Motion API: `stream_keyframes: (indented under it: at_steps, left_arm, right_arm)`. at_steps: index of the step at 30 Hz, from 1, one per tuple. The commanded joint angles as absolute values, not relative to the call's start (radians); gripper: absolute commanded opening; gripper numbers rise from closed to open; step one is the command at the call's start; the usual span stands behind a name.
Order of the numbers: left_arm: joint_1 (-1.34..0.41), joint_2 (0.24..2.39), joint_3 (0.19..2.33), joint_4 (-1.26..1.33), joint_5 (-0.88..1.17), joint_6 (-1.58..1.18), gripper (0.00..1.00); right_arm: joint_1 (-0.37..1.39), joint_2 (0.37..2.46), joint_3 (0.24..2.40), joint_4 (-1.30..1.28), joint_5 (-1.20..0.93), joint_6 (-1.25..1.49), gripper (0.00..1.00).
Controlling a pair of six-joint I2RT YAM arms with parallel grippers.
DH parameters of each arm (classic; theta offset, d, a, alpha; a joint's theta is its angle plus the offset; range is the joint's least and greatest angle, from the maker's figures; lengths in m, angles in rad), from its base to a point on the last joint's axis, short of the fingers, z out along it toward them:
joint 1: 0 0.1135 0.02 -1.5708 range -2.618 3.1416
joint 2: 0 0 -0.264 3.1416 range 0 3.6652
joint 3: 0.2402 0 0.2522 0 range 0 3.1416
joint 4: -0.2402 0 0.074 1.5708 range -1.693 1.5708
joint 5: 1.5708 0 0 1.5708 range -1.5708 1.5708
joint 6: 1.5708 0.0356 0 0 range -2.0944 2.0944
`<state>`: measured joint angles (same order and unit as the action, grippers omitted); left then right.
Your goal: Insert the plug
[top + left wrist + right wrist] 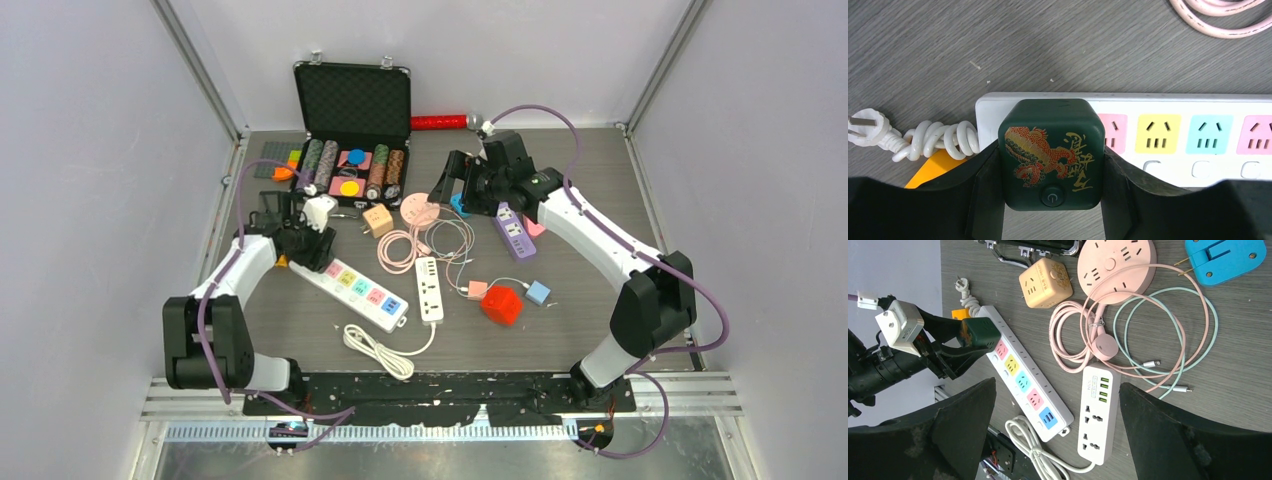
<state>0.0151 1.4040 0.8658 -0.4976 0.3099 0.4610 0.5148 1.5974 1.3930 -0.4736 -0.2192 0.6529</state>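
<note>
A dark green cube plug point(1048, 125) with a red and gold dragon print sits between the fingers of my left gripper point(1051, 170), which is shut on its two sides. The plug rests over the end socket of the white power strip point(1168, 97), next to the pink, yellow and teal sockets. Its pins are hidden, so how deep they sit cannot be told. From the right wrist view the plug point(979, 332) stands on the cord end of the strip point(1048, 390). My right gripper point(1057, 385) hangs open and empty above the middle of the table's back half.
A poker chip case point(352, 130) stands open at the back. A peach cube adapter point(377, 220), a pink round socket point(420, 211), coiled pink cable point(400, 248), a white USB strip point(429, 288), a red cube point(502, 304) and a purple strip point(514, 232) lie mid-table.
</note>
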Motion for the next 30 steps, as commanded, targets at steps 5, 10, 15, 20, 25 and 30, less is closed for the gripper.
stream_keyframes:
  at_steps: [5, 10, 15, 20, 25, 30]
  left_arm:
    - [0.025, 1.288, 0.911, -0.551, 0.277, 0.439, 0.94]
    - [0.026, 1.171, 0.96, -0.519, 0.305, 0.422, 1.0]
    - [0.025, 1.061, 0.953, -0.448, 0.276, 0.362, 1.0]
    - [0.025, 0.951, 0.877, -0.22, 0.262, 0.198, 1.0]
    - [0.025, 0.939, 0.837, -0.047, 0.248, -0.108, 1.0]
    - [0.016, 1.125, 0.982, -0.169, 0.583, -0.172, 0.98]
  right_arm:
    - [0.509, 1.593, 1.469, -0.463, -0.206, 0.632, 0.97]
    - [0.509, 1.587, 1.469, -0.464, -0.172, 0.616, 0.95]
    - [0.509, 1.583, 1.466, -0.464, -0.15, 0.599, 0.96]
    - [0.514, 1.58, 1.46, -0.465, -0.1, 0.553, 1.0]
    - [0.517, 1.577, 1.453, -0.482, -0.039, 0.516, 0.96]
    - [0.518, 1.565, 1.432, -0.484, -0.011, 0.511, 0.96]
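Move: The green plug is already between the left fingers, its middle at the hand point, standing on the near-left end of the long white strip. From that hand the strip's middle is about 8 cm right, 6 cm back and 5 cm down; the beige cube some 8 cm ahead and 12 cm right, and the orange piece about 8 cm left, level ahead. From the right hand the plug lies roughly 27 cm left, 4 cm back and 14 cm lower. The green plug is let go on the strip: the left fingers spread wide while the hand eases back about 1 cm, then it climbs some 18 cm clear of it, drifting a little forward and at the last right, fingertips tipping up well over 30 degrees to face the case. The open right hand, touching nothing, shifts about 3 cm forward and right, away from the plug. ##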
